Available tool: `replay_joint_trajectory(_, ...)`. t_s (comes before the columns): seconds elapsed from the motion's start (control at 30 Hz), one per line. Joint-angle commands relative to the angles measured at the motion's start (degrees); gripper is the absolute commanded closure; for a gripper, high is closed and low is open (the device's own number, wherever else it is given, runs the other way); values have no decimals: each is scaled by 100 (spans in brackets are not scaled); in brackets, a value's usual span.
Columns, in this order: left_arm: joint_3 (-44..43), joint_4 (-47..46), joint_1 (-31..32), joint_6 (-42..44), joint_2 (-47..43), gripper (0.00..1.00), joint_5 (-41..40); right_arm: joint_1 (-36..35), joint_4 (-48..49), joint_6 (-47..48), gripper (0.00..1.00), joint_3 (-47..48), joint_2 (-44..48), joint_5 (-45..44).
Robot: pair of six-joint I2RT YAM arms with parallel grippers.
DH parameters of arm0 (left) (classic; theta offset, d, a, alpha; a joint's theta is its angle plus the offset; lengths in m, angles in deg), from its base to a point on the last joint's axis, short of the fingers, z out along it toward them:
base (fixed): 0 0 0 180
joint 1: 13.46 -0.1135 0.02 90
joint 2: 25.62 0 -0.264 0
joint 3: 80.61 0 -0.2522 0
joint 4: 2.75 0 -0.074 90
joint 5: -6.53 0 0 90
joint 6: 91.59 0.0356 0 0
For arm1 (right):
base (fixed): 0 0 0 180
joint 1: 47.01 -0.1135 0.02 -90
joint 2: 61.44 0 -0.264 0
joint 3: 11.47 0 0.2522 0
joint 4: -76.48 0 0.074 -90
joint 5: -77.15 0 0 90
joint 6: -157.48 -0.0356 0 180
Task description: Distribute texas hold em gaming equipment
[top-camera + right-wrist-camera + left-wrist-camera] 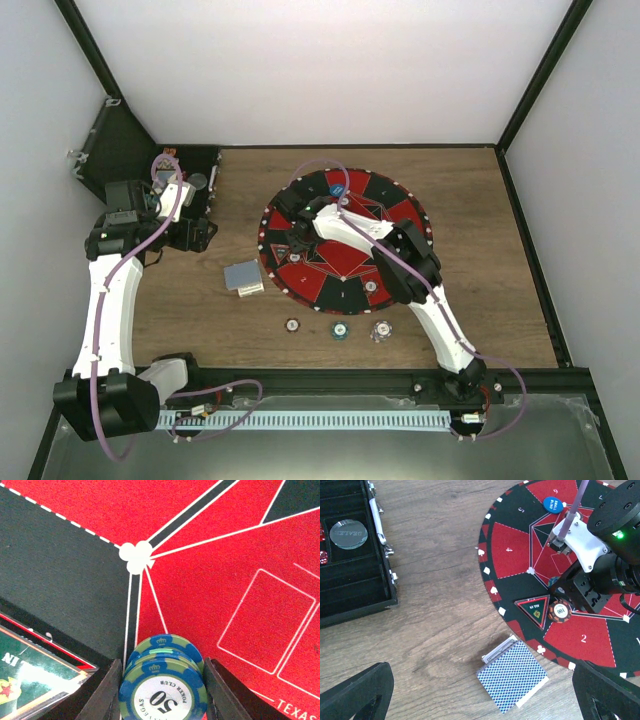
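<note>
My right gripper [163,677] is low over the round red-and-black mat [210,555], shut on a short stack of blue-and-green poker chips [163,696] marked 50. Both fingers press its sides. In the top view this gripper [300,226] is over the mat's left half. An orange chip [559,611] and a green triangular marker [536,611] lie beside it, and a blue button [553,504] sits farther back. The deck of cards [514,676] with its blue-patterned back lies on the wood left of the mat. My left gripper [480,702] hangs open above it, holding nothing.
An open black case [350,585] at the back left holds a clear dealer button [348,533] and red dice. Three separate stacks of chips [340,329] lie in a row on the table in front of the mat [400,215]. Walls enclose the table.
</note>
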Motion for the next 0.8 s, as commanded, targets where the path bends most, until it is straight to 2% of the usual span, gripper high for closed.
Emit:
replay_joint_trajectory(0.0, -69, 18, -30, 36, -106, 0, -12, 21, 116, 80, 65, 214, -70, 143)
replay_joint_trajectory(0.1, -67, 18, -30, 49, -104, 0, -29, 24, 61, 99, 61, 349, -176, 149)
replay_joint_trajectory(0.4, -51, -9, -30, 43, -69, 0, 18, 30, -77, 230, 33, 437, -8, -79)
replay_joint_trajectory(0.63, -40, -9, -30, 55, -92, 0, 10, 25, -481, 221, 31, 526, 565, -444)
replay_joint_trajectory(0.77, -49, -26, -33, 40, -85, 0, 32, -74, -401, 20, 32, -508, 1479, -453)
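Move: The blue 50 chips are already between the right gripper's fingers, down on the mat right at the hand point. The 100 chip lies about 3 cm back and 3 cm left of them, and the ALL IN triangle some 6 cm left and 2 cm back. The chip stack by the small blind button stands roughly 9 cm ahead and 8 cm right. From the idle left gripper the 50 chips lie about 9 cm ahead, 21 cm right and 22 cm below. Ease the right gripper less than 1 cm left along the mat with the 50 chips still pinched, and hold it low there while the fingers open from under half to about two-thirds, letting go of them. Then lift away about 4 cm, quickening, with the wrist almost unturned. ##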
